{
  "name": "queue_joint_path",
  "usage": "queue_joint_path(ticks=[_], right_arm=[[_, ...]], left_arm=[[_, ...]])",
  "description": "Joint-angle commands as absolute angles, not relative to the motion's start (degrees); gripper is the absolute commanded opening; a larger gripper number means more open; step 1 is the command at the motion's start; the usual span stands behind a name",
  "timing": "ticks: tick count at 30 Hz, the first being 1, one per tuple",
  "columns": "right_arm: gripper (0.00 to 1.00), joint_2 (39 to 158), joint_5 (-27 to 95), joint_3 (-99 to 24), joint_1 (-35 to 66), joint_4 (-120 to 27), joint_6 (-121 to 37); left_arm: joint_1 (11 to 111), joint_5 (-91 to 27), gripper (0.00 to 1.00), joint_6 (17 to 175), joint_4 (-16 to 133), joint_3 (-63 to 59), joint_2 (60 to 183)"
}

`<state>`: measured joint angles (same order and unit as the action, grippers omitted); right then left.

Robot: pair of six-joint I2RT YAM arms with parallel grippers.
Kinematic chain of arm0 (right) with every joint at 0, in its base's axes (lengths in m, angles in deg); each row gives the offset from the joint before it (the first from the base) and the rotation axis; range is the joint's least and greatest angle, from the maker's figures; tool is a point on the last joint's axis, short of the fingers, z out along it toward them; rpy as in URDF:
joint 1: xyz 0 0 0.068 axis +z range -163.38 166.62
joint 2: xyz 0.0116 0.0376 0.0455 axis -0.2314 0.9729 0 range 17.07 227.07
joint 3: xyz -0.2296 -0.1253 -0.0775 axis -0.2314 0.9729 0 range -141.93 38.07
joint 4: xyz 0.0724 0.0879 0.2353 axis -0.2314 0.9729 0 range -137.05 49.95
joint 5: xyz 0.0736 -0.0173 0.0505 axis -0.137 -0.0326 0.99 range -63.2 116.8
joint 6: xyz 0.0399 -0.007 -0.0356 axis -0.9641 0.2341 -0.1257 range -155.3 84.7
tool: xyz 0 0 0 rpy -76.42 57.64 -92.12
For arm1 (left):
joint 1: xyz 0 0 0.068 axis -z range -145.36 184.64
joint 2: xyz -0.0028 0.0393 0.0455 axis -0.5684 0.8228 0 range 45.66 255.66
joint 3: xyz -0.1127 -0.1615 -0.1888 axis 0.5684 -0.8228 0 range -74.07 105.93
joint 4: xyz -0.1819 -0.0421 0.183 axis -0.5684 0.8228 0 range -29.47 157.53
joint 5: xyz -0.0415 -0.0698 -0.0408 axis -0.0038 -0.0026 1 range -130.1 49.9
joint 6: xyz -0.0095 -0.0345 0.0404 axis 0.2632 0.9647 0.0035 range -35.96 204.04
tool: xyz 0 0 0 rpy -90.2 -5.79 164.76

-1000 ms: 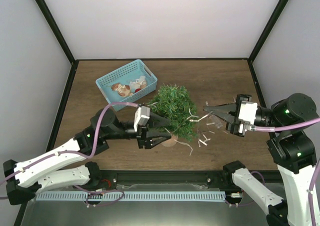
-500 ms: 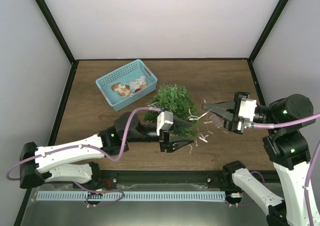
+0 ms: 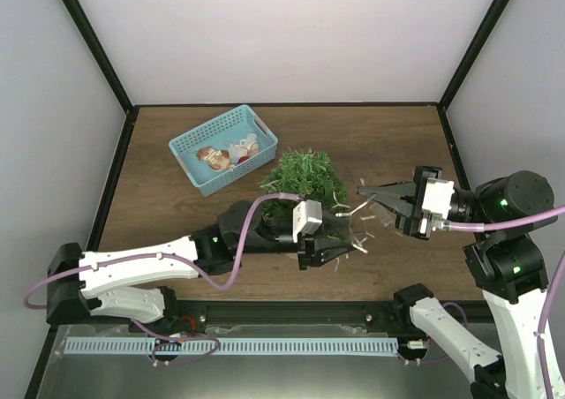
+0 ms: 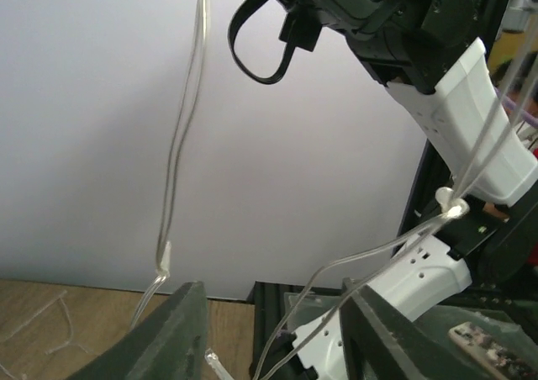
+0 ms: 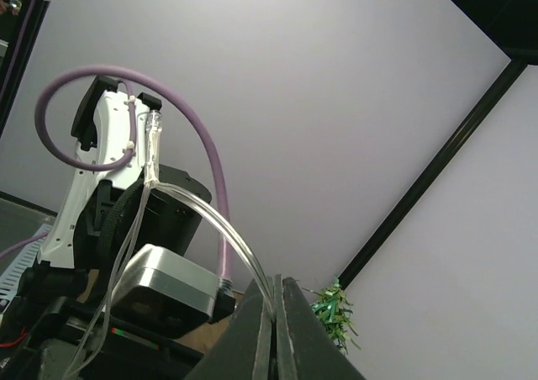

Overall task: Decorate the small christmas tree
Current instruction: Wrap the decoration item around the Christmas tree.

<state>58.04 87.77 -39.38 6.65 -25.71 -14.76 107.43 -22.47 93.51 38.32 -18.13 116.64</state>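
Observation:
The small christmas tree (image 3: 305, 180), a bushy green fir, stands mid-table; only a green tip (image 5: 334, 308) shows in the right wrist view. A clear light string (image 3: 359, 233) hangs between the tree's right side and my right gripper (image 3: 364, 190), which is shut on its wire (image 5: 210, 216). My left gripper (image 3: 340, 245) reaches high above the table in front of the tree to its right side, under the hanging string. Its jaws stand open, and clear strands (image 4: 181, 145) run up between the fingers (image 4: 172, 334) without being pinched. The tree's pot is hidden behind the left arm.
A light-blue basket (image 3: 196, 162) with a few ornaments sits at the back left of the tree. Loose loops of the string lie on the wood right of the tree. The right arm's body (image 4: 454, 119) rises close behind the left gripper.
My left arm has swept rightward across the front of the tree to the string on its right side, and its jaws have narrowed a little. The right gripper has stayed put, still pinching the wire.

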Motion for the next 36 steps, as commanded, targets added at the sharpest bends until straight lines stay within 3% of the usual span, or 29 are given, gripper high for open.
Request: queue_joint_path(ticks=[1, 4, 17, 29, 36], right_arm=[[0.01, 57.1, 86.6, -39.0, 7.0, -26.7, -14.6], [0.01, 57.0, 85.4, -38.9, 7.0, -26.0, -13.9], [0.01, 58.9, 75.4, -41.2, 7.0, -24.3, -5.7], [0.01, 65.6, 69.5, -47.7, 7.0, -28.7, 0.0], [0.01, 67.2, 65.6, -47.4, 6.9, -27.5, 3.8]], left_arm=[[108.4, -21.4, 0.31, 91.4, 35.5, -17.0, 116.1], [108.5, -23.9, 0.05, 91.2, 35.3, -18.8, 113.2], [108.4, -51.0, 0.04, 80.8, 51.6, -16.3, 93.5], [107.0, -74.1, 0.04, 67.5, 56.3, -6.0, 95.7], [96.1, -72.3, 0.04, 74.4, 63.0, -0.2, 99.7]])
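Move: The string of lights hangs between the left hand's open fingers, about 1 cm to the right of its grip point and level with it. From the left hand the tree's middle is roughly 11 cm ahead, 8 cm left and 14 cm lower; the basket is some 38 cm ahead, 29 cm left and 30 cm lower. For the right hand, still holding the string higher up, the tree is about 11 cm ahead, 7 cm left and 27 cm below. The left fingers shut on the string of lights, and the left hand then carries it up and to the left across the near side of the tree before curving forward above the tree's left side, some 19 cm left, 15 cm up and 12 cm forward in all, the hand turning counter-clockwise by nearly 60 degrees so that the fingers swing from pointing right to pointing forward-right. The right hand keeps its pinch on the string and goes forward alongside the tree by roughly 8 cm, rising a little and turning about 20 degrees clockwise. ##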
